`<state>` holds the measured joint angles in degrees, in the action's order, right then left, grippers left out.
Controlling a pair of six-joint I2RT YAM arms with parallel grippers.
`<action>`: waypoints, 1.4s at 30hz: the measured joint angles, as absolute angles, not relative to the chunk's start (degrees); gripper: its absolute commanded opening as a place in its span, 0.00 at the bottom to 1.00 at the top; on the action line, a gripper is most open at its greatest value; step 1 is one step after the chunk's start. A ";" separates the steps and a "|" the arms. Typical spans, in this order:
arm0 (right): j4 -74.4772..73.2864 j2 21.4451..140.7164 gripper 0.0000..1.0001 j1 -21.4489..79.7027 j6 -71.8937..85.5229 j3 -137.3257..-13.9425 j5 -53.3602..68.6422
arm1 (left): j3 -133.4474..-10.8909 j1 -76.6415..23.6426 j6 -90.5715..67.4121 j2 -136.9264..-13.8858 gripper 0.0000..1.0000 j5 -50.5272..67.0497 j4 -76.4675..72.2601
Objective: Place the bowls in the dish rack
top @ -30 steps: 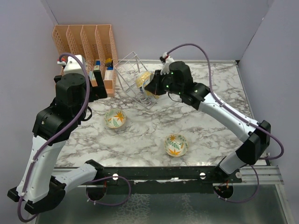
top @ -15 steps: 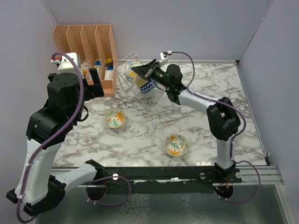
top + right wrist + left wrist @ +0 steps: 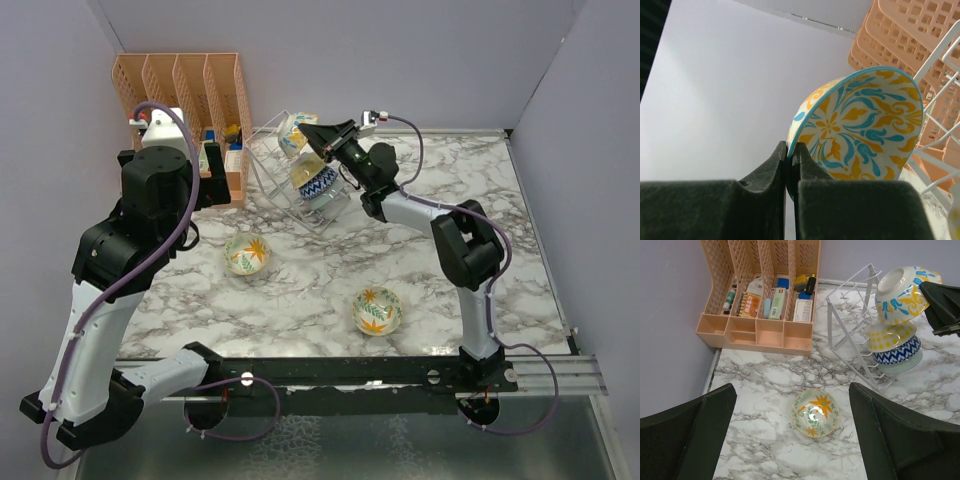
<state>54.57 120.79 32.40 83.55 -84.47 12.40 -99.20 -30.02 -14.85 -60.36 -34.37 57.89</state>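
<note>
My right gripper is shut on the rim of a cream bowl with orange and teal swirls and holds it tilted above the far end of the white wire dish rack. The pinch on the rim shows in the right wrist view. In the rack stand a yellow-dotted bowl, a blue zigzag bowl and a teal bowl. My left gripper is open and empty, high above a leaf-print bowl. A second leaf-print bowl lies near the front.
An orange slotted organizer with small items stands at the back left, right beside the rack. Grey walls close in the left, back and right sides. The marble table stretches to the right.
My right gripper has carried the orange-and-teal bowl up and back from beside the stacked bowls to above the rack's far end. My left arm has shifted slightly.
</note>
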 measured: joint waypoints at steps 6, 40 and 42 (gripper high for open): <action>57.06 124.01 0.01 32.08 87.53 -84.47 11.38 | -99.20 -30.02 -14.59 -61.60 0.99 -34.37 57.76; 50.48 122.52 0.33 32.18 94.24 -76.77 5.78 | -98.65 -30.02 -14.39 -61.78 0.99 -34.41 57.23; 50.28 121.97 0.34 32.18 94.24 -76.03 5.76 | -98.65 -30.02 -14.39 -61.71 0.99 -34.39 57.23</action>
<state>50.28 121.97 32.18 94.24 -76.03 5.76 -98.65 -30.02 -14.39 -61.71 -34.39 57.23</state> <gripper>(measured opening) 0.328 0.989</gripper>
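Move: The right hand holds the blue-and-yellow bowl by its rim. The yellow-dotted bowl it will nest onto leans in the dish rack, level with the hand, about 3 cm left and 13 below. The blue zigzag bowl is 3 cm back, level sideways, 16 below; the teal bowl, 4 back, 2 right, 18 below. For the left hand, the yellow-dotted bowl lies about 22 cm ahead, 13 right, 25 below. The right hand takes the blue-and-yellow bowl down about 9 cm, easing roughly 2 cm forward and tipping its fingers down some 15-20 degrees, to bring it over the yellow-dotted bowl at the top of the leaning stack. Once down, it opens the fingers to about a third, letting go of the rim, and starts to ease back and to the right by a centimetre or so, the fingertips still on either side of the rim. ##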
